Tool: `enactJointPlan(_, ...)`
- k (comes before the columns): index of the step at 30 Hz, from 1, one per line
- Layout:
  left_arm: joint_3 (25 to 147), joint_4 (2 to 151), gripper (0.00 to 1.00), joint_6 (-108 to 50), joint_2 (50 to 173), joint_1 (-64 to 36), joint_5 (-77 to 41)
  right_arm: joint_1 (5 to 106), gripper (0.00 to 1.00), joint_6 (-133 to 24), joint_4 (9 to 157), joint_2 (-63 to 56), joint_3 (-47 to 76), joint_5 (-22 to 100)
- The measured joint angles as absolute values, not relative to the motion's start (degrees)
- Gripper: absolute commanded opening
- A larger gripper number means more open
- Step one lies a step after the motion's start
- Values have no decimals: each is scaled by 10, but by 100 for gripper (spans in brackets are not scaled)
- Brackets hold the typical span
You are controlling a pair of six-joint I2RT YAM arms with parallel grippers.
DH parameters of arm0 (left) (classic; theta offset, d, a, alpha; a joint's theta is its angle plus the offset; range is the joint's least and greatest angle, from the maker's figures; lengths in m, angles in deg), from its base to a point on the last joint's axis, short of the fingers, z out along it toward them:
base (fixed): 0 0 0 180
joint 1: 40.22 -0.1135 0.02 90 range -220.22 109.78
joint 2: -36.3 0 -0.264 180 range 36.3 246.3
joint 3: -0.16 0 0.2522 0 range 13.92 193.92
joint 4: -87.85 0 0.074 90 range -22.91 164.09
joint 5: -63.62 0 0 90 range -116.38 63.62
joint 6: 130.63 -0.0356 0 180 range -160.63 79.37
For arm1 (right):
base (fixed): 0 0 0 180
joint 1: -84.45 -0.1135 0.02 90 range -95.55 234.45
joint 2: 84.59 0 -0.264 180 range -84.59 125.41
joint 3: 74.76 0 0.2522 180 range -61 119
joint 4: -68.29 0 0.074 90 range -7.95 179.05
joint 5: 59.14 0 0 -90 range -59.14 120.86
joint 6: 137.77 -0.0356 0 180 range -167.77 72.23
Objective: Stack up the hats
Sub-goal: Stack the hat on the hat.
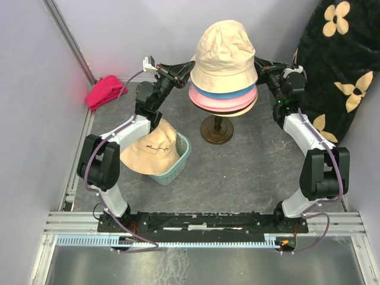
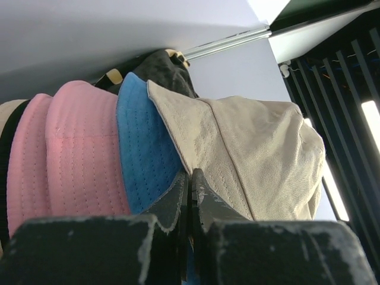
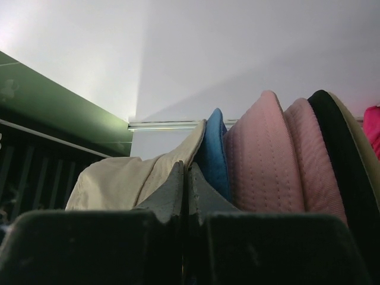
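Note:
Several hats sit stacked on a dark stand (image 1: 217,129) at the back middle. A beige hat (image 1: 224,50) is on top, over a blue hat (image 1: 231,93), pink hats (image 1: 217,103) and a tan brim (image 1: 248,108) at the bottom. My left gripper (image 1: 189,74) is shut on the beige hat's left brim. In the left wrist view, the left gripper (image 2: 190,173) pinches the brim edge between the beige hat (image 2: 255,154) and the blue hat (image 2: 145,148). My right gripper (image 1: 259,70) is shut on the right brim, and in the right wrist view the right gripper (image 3: 185,165) meets the beige hat (image 3: 119,178). A black hat (image 3: 332,148) shows behind the pink hats.
Another beige hat (image 1: 151,151) lies in a teal basket (image 1: 181,155) at the left arm's elbow. A magenta-red cloth bundle (image 1: 105,91) sits at the back left by the wall. A black flowered cushion (image 1: 341,65) leans at the back right.

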State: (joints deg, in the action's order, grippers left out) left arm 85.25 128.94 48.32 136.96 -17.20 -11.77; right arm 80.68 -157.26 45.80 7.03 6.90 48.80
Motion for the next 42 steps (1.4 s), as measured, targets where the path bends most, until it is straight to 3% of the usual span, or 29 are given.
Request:
enactJointPlan(8, 850, 1249, 3, 483, 1352, -169, -124, 806, 2, -1546, 469, 65, 69, 487)
enactJointPlan(16, 848, 1252, 7, 483, 1351, -169, -125, 809, 36, -1503, 519, 53, 80, 476)
enactJointPlan(19, 848, 1252, 8, 483, 1351, -170, -123, 816, 44, -1483, 556, 51, 81, 463)
enactJointPlan(26, 848, 1254, 9, 483, 1351, -170, -123, 832, 48, -1453, 609, 20, 81, 436)
enactJointPlan(42, 828, 1261, 8, 483, 1337, -170, -124, 839, 52, -1386, 748, -188, 62, 413)
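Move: Both hands still pinch the top beige hat by its brim. The blue hat it is to sit on lies about 14 cm to the right of the left hand and 13 cm to the left of the right hand, 2 cm ahead and 2 cm above each; the beige hat has its middle some 3 cm higher. The pink hat is just under the blue one, 2 cm below the left hand. Let go of the beige brim with the right fingers, opening them to about half. Dip that gripper slightly down and to the right, then draw it back and up away from the hats, ending about 10 cm back, rolling some 15 degrees and turning as much clockwise. Hold the left gripper nearly still, its fingers staying on the brim. ##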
